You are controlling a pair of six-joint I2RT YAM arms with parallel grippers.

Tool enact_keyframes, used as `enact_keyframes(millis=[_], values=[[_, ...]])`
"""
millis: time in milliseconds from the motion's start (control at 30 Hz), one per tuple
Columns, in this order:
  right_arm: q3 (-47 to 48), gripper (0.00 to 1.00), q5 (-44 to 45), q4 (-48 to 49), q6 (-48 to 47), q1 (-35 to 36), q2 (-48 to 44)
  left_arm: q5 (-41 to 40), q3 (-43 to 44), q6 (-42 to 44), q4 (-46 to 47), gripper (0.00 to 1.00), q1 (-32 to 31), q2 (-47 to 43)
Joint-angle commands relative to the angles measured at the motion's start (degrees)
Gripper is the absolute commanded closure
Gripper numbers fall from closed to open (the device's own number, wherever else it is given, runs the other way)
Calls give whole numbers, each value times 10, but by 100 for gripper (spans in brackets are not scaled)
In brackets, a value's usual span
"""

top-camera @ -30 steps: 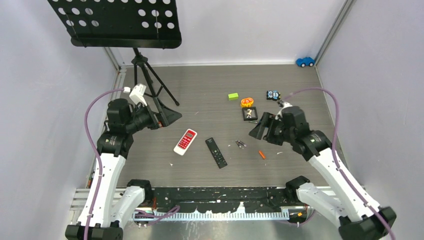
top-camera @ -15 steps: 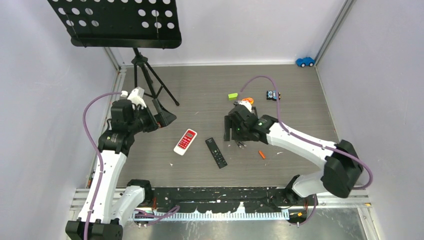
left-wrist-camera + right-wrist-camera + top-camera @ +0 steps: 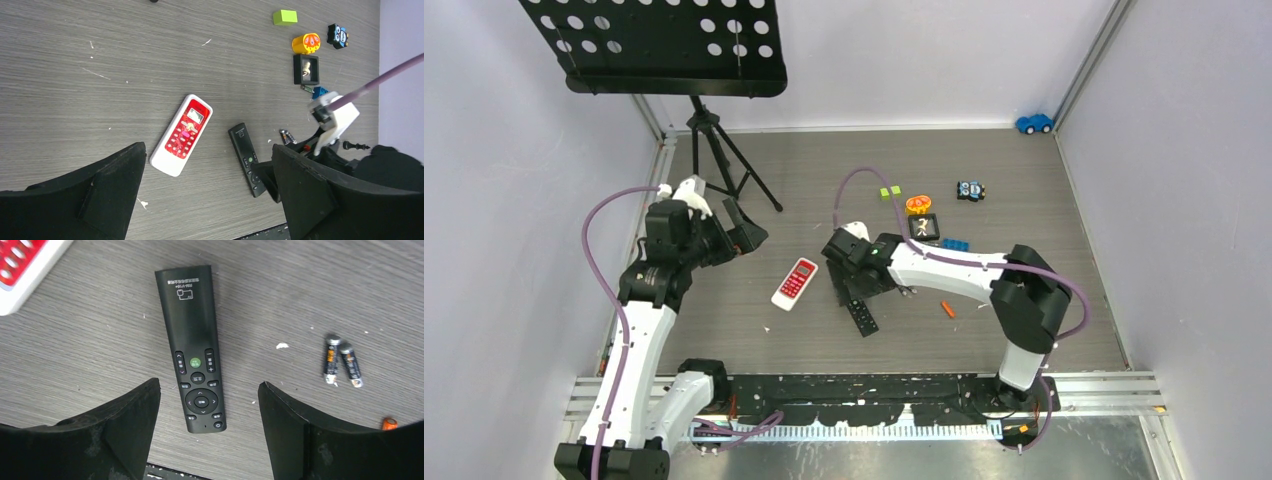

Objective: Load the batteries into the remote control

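A black remote control (image 3: 195, 347) lies face up on the table, buttons showing. My right gripper (image 3: 209, 385) hovers over its lower end, open, one finger on each side and nothing held. In the top view this gripper (image 3: 854, 285) covers the remote's (image 3: 862, 318) upper part. A dark battery pair (image 3: 340, 365) lies to its right, an orange battery (image 3: 389, 423) further on. A red-and-white remote (image 3: 795, 283) lies left of the black one. My left gripper (image 3: 739, 235) hangs open above the table's left side; its wrist view shows both remotes (image 3: 182, 134) between the fingers.
A music stand's tripod (image 3: 724, 160) stands at the back left. Small toys sit behind the remotes: a green block (image 3: 890, 192), an orange toy (image 3: 917, 204), a black frame (image 3: 924, 227), a blue brick (image 3: 955, 243) and a toy robot (image 3: 970, 190). A blue car (image 3: 1034, 123) is in the far right corner.
My right arm has swung left across the table, from the right side past the battery pair to above the black remote. The left gripper has shifted only slightly.
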Motion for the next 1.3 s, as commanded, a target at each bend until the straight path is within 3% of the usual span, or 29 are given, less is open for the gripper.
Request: enact_keyframes(millis=[0,567,767,933,1067,1267], values=[[38,23,-21,-21,-22,15,35,2,-9,-11,32,0,-1,-11],[12,30,-69,-19,-63,17,84,18,-19,-3,41,0,-1,7],[-9,39,-71,-1,-61,17,88,-29,2,-3,13,0,-1,15],[-22,57,-32,10,-53,17,86,-49,-9,-24,12,0,-1,8],[-41,68,-18,38,-52,17,50,-2,-8,-19,17,0,-2,12],[-90,69,-86,121,-51,8,-56,133,-31,-52,86,0,-2,15]])
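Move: The black remote control lies nearly under the right gripper, its middle about 1 cm ahead, 2 cm to the left and 6 cm below; its button end points back towards the base. The pair of batteries is about 5 cm ahead and 9 cm to the right, the red-and-white toy phone some 6 cm ahead and 14 cm to the left. From the left gripper the remote is roughly 20 cm to the right, 3 cm back and 23 cm below. Lower the right gripper about 5 cm onto the button end of the black remote, easing it some 3 cm back towards the base, while tipping the fingers about 10 degrees closer to vertical and turning the hand slightly counter-clockwise. Straddle the remote with the open fingers, pinch its two long sides beside the navigation ring, then begin a slight rise with the grip kept. ##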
